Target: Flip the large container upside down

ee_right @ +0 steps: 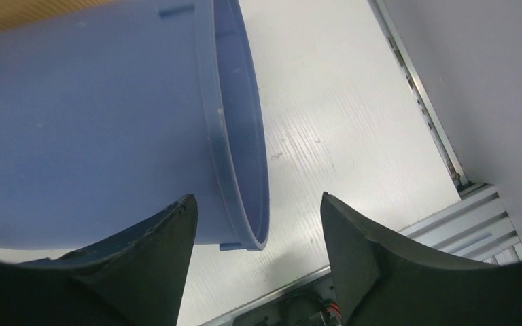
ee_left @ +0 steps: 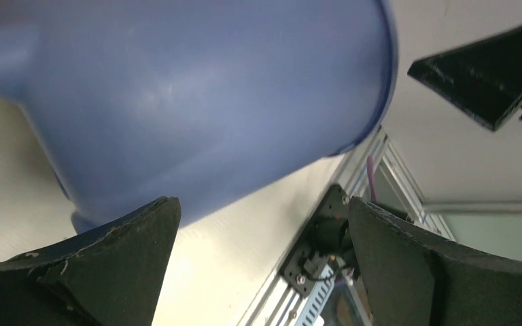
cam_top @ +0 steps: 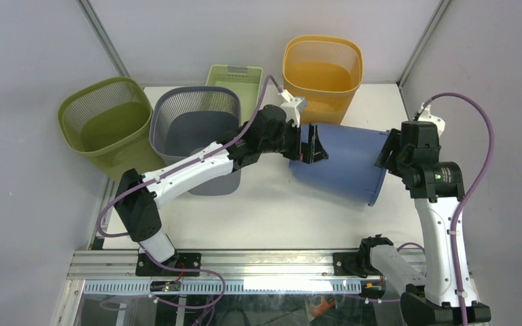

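Note:
The large container [cam_top: 343,163] is a solid blue bucket lying on its side on the white table, base toward the left and mouth toward the right. My left gripper [cam_top: 312,146] is at its base end, jaws wide open and holding nothing. In the left wrist view the blue container [ee_left: 197,88] fills the top, above the left gripper [ee_left: 262,204]. My right gripper [cam_top: 389,153] hovers at the rim, open. Seen from the right wrist, the container's [ee_right: 95,122] rim sits in the gap of the right gripper [ee_right: 258,197], touching neither finger.
To the left of the container stand an olive mesh basket [cam_top: 109,125] and a grey mesh basket [cam_top: 197,129], and behind it a pale green crate [cam_top: 234,78] and an orange mesh basket [cam_top: 323,68]. An aluminium rail [cam_top: 245,261] runs along the near edge. Enclosure walls close both sides.

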Controlling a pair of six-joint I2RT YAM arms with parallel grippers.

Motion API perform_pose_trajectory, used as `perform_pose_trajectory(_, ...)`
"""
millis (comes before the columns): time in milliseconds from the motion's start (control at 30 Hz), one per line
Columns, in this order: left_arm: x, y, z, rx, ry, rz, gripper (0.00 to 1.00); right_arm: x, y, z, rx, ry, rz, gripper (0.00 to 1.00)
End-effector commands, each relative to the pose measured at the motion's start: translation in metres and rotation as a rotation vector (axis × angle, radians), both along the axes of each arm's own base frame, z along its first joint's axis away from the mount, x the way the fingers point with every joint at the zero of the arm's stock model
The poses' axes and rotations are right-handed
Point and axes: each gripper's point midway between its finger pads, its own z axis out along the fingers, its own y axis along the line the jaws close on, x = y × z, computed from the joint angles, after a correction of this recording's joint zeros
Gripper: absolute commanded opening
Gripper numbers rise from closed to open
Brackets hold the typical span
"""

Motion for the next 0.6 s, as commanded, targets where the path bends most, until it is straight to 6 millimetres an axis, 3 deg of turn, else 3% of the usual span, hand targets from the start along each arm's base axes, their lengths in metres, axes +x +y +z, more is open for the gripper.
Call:
perform_pose_trajectory(0, 0.031, 0.015, 0.065, -0.048, -0.162, 0.129, 0.99, 0.011, -0.002, 0.045, -0.001, -0.163, -0.005, 0.7)
perform_pose_trajectory(100, 0.049, 0.02, 0.069, -0.038, -0.17, 0.204, 0.99, 0.024, 0.003, 0.048, 0.015, -0.174, 0.011, 0.68)
perform_pose_trajectory(233, 0.07, 0.02, 0.055, -0.002, -0.119, 0.273, 0.99, 0.041, 0.006, 0.041, 0.017, -0.156, 0.027, 0.59)
perform_pose_trajectory(567, 0.091, 0.027, 0.033, 0.035, -0.07, 0.297, 0.99, 0.063, -0.003, 0.023, -0.007, -0.107, 0.027, 0.43)
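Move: The blue container lies on its side, rim to the right: its middle is about 5 cm ahead of my left hand, 8 cm to the right and 10 cm below. From my right hand it is some 5 cm ahead, 12 cm left and 12 cm down. The orange bin stands about 22 cm beyond the container and 4 cm left of it; the grey bin is roughly 34 cm left of my left hand and 5 cm ahead. I lift my open left hand and carry it forward about 8 cm in an arc, drawing slightly left and sinking again towards the far side of the container's closed end, turning it some 15 degrees counter-clockwise. My right hand hops up about 3 cm, then goes 5 cm forward along the open rim while dipping, its fingers closing partway with the rim just left of their gap. ##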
